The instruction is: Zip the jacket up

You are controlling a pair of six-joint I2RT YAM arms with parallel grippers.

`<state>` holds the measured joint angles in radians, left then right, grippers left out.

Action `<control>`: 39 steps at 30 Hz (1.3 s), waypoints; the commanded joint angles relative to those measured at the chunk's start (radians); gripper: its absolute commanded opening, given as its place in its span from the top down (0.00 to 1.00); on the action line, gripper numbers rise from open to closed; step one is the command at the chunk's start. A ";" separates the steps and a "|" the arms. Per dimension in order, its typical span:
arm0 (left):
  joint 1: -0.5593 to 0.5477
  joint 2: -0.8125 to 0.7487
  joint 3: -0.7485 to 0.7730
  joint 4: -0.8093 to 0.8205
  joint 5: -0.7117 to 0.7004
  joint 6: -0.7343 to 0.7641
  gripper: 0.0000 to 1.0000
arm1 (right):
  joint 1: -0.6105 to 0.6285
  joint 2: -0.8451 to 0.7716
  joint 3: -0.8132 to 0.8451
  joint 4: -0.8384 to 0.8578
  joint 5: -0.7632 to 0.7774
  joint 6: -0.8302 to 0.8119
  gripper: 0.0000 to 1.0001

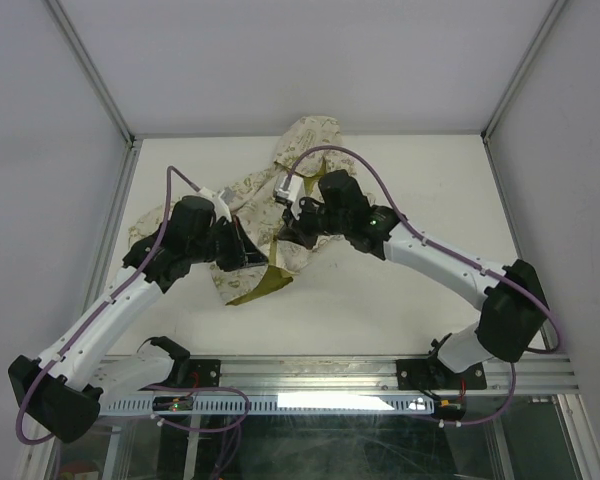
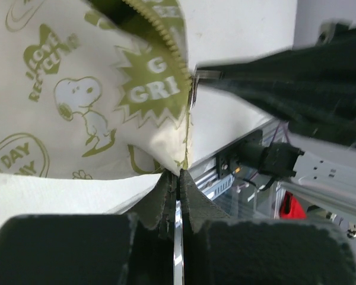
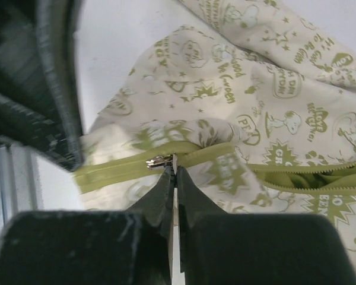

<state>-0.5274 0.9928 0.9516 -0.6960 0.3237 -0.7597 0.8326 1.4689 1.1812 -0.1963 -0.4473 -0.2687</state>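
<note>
The cream jacket (image 1: 310,150) with olive prints lies crumpled in the middle of the table, its olive lining (image 1: 262,284) showing at the near side. My left gripper (image 2: 179,173) is shut on the jacket's bottom edge beside the zipper teeth (image 2: 166,35). My right gripper (image 3: 175,167) is shut on the pull of the metal slider (image 3: 159,160). The olive zipper band (image 3: 113,172) is joined left of the slider and gapes open on the right (image 3: 308,175). In the top view the left gripper (image 1: 248,255) and right gripper (image 1: 288,225) sit close together over the jacket's front.
The white table (image 1: 420,190) is walled by grey panels on three sides. An aluminium rail (image 1: 320,375) with the arm bases runs along the near edge. The left arm's dark body (image 3: 41,89) fills the upper left of the right wrist view.
</note>
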 commanded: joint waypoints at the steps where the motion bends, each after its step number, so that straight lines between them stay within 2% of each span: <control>1: 0.002 -0.031 -0.021 -0.178 0.085 0.072 1.00 | -0.070 0.079 0.146 -0.078 0.113 -0.010 1.00; 8: 0.001 -0.076 -0.021 -0.372 0.026 0.111 1.00 | -0.232 0.171 0.255 -0.162 0.188 0.068 1.00; 13: 0.001 -0.123 -0.015 -0.510 -0.039 0.105 1.00 | -0.403 0.222 0.301 -0.175 0.212 0.189 1.00; 18: 0.001 -0.148 0.012 -0.528 -0.123 0.076 1.00 | -0.410 0.183 0.267 -0.149 0.100 0.189 1.00; 21: 0.001 -0.129 0.080 -0.431 -0.172 0.069 0.66 | -0.347 0.135 0.244 -0.164 0.070 0.133 1.00; 26: 0.001 -0.050 0.169 -0.190 -0.206 0.108 0.40 | -0.264 0.045 0.190 -0.175 0.028 0.143 1.00; 30: 0.001 0.027 0.131 0.076 -0.145 0.129 0.27 | -0.212 -0.016 0.165 -0.191 0.005 0.159 1.00; 33: 0.001 0.088 0.074 0.280 -0.092 0.127 0.22 | -0.196 -0.046 0.151 -0.195 -0.021 0.179 1.00; 39: 0.000 0.243 0.063 0.530 -0.008 0.152 0.21 | -0.185 -0.071 0.136 -0.191 -0.047 0.203 1.00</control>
<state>-0.5285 1.1698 1.0019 -0.4469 0.2218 -0.6445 0.6384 1.4487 1.3174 -0.4244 -0.4423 -0.0986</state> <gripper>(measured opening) 0.800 0.007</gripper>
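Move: The zipper pull is already pinched in the right fingers; the collar, where the open zip ends, lies about 13 cm ahead of that hand, 8 cm to its right and some 5 cm lower. The hood lies about 22 cm ahead of it and 7 cm right, at similar depth; the loose lining flap is roughly 10 cm back, 4 cm left and 6 cm below. From the left hand, shut on the bottom front corner, the pull is about 5 cm ahead, 4 cm right and roughly level. Still pinching the zipper pull, the right hand sweeps it up the zip, about 16 cm forward and 13 cm right, dipping slightly, while the left hauls the bottom corner some 8 cm back, with left and down. Then the left opens wide, lets go and swings forward and right over the jacket, as the right keeps its pinch and comes back some 11 cm, left and up, having turned clockwise and partly back. ##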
